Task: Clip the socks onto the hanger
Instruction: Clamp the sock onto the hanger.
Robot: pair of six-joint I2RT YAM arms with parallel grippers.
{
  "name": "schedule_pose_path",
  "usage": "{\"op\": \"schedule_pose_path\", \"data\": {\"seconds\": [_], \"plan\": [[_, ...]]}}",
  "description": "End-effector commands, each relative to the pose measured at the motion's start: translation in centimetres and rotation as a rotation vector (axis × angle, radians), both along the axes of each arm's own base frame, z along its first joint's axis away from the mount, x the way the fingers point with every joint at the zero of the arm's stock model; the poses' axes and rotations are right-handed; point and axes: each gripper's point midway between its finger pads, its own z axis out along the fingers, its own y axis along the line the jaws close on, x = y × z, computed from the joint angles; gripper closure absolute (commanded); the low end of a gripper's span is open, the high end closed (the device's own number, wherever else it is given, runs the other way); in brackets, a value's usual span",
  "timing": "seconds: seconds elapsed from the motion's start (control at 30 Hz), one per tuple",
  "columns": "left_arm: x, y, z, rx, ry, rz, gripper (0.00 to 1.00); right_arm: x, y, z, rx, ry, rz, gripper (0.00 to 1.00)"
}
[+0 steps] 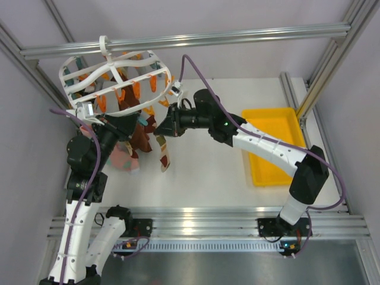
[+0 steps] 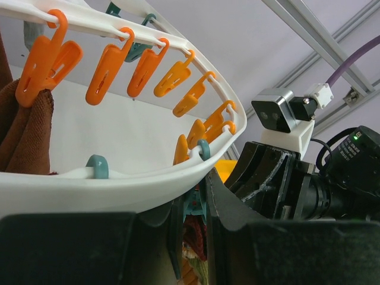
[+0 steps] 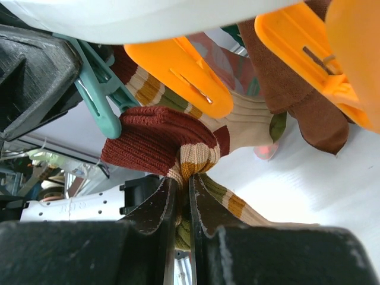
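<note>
The white round hanger point(image 1: 113, 80) hangs by its hook from the rail, with orange and teal clips dangling. My left gripper point(image 1: 122, 127) is under its near rim, and in the left wrist view it point(image 2: 195, 199) is shut on a teal clip point(image 2: 199, 208). My right gripper point(image 1: 161, 127) is shut on a striped sock point(image 3: 172, 142) with a maroon cuff and beige, mustard and green bands. It point(image 3: 184, 181) holds the cuff against the teal clip point(image 3: 98, 98); the sock's foot hangs down point(image 1: 162, 155). A maroon-brown sock point(image 1: 142, 135) and a pink sock point(image 1: 126, 157) hang from clips.
A yellow tray point(image 1: 273, 145) lies on the table at the right. The aluminium rail point(image 1: 178, 40) crosses the back. Orange clips point(image 2: 110, 65) line the hanger rim; one holds a brown sock point(image 2: 24, 136). The right wrist camera point(image 2: 279, 113) sits close beside my left fingers.
</note>
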Motion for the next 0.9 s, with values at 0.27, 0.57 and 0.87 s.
{"op": "schedule_pose_path", "data": {"seconds": [0.27, 0.57, 0.87], "plan": [[0.7, -0.4, -0.7, -0.003, 0.011, -0.022, 1.00, -0.9, 1.4, 4.3, 0.092, -0.072, 0.032, 1.00], [0.8, -0.4, -1.1, -0.010, 0.026, -0.023, 1.00, -1.1, 1.8, 5.3, 0.112, -0.085, 0.041, 1.00], [0.3, 0.0, -0.6, -0.016, 0.023, -0.002, 0.51, -0.9, 2.0, 5.5, 0.124, -0.111, 0.045, 1.00]]}}
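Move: The right hand holds the striped sock just below its maroon cuff. The teal clip is about 5 cm to its left, 5 cm above and 1 cm farther out; the nearest orange clip is roughly 4 cm ahead, 3 cm left and 6 cm up, the next some 7 cm ahead, 1 cm right and 6 cm up. The left hand already squeezes the teal clip; the cuff lies about 3 cm to its right, 4 cm below and 1 cm back. The right hand keeps its pinch on the sock and lifts about 2 cm while easing some 1.5 cm left, feeding the maroon cuff up into the jaws of the teal clip under the hanger's rim. The left hand holds the clip squeezed, practically still, until the right hand has all but finished rising, then spreads its fingers to roughly double their gap or a little more and lets the clip go, while the right hand stays shut on the sock. ##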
